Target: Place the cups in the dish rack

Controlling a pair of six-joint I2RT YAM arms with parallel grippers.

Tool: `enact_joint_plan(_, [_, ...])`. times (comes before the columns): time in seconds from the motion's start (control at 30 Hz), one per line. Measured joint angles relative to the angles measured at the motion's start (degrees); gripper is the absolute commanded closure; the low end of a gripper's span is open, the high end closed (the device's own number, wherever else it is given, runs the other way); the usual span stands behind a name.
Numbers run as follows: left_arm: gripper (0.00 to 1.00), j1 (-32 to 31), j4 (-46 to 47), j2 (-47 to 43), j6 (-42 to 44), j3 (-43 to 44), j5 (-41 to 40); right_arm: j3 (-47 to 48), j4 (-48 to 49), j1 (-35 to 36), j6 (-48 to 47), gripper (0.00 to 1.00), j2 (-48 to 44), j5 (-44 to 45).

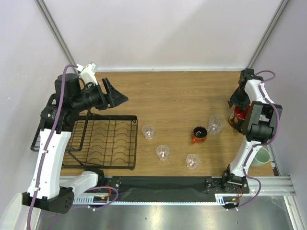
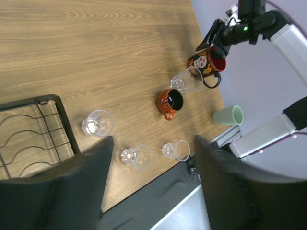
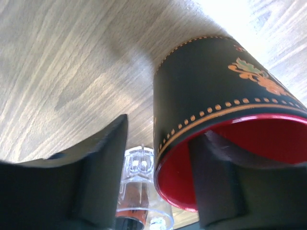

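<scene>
My right gripper (image 1: 238,104) is at the dark mug (image 1: 237,116) at the table's right edge. In the right wrist view one finger (image 3: 216,184) is inside the mug's red interior (image 3: 225,110) and the other finger (image 3: 96,177) stands outside, a gap away from the wall; the jaws are open. My left gripper (image 1: 117,93) hangs open and empty above the black wire dish rack (image 1: 103,141). Several clear tumblers (image 1: 149,131) (image 1: 163,152) (image 1: 193,161) (image 1: 216,123) stand mid-table, with the orange-red cup (image 1: 199,135) among them. The mint-green cup (image 1: 261,155) sits near the right arm's base.
The left wrist view looks down on the rack's corner (image 2: 33,129), the tumblers (image 2: 97,123), the orange-red cup (image 2: 169,103), the dark mug (image 2: 207,64) and the mint-green cup (image 2: 228,115). One tumbler (image 3: 141,191) stands just beside the mug. Walls close in on both sides.
</scene>
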Motion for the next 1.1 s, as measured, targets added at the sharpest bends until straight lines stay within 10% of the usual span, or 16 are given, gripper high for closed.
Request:
enact_joint_plan(0.27, [0.0, 0.0, -0.5, -0.3, -1.1, 0.8, -0.3, -0.3, 0.9, -0.7, 1.0, 1.0, 0.2, -0.5])
enact_joint_plan(0.73, [0.01, 0.0, 12.7, -16.6, -14.0, -16.1, 1.5, 15.0, 3.3, 0.2, 4.1, 1.0, -0.4, -9.7])
enact_joint_plan(1.1, [0.0, -5.0, 25.7, -15.6, -17.8, -21.6, 0.5, 0.3, 27.7, 9.0, 29.4, 1.0, -19.0, -35.4])
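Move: The big dark mug stands right under the open right gripper, one finger already inside its mouth; its middle lies about 3 cm back from that hand, 3 cm to its right and 3 cm below. The tall clear cup is some 13 cm left and 8 cm back of the hand, the small orange mug about 23 cm left and 13 cm back, both lower. From the left hand the big mug is about 75 cm to the right, 12 cm farther out and 32 cm lower. The right hand stays almost in place while its fingers close on the far left wall of the big mug, one finger inside and one outside, then carries it up about 24 cm, first forward by some 9 cm and then swinging about 18 cm left, while the wrist swings the fingers up from pointing down to far out and rolls its left side up some 40 degrees. The left hand, empty, opens wide, draws back about 4 cm and then eases partly forward and to the right, rolling its left side down a little. ##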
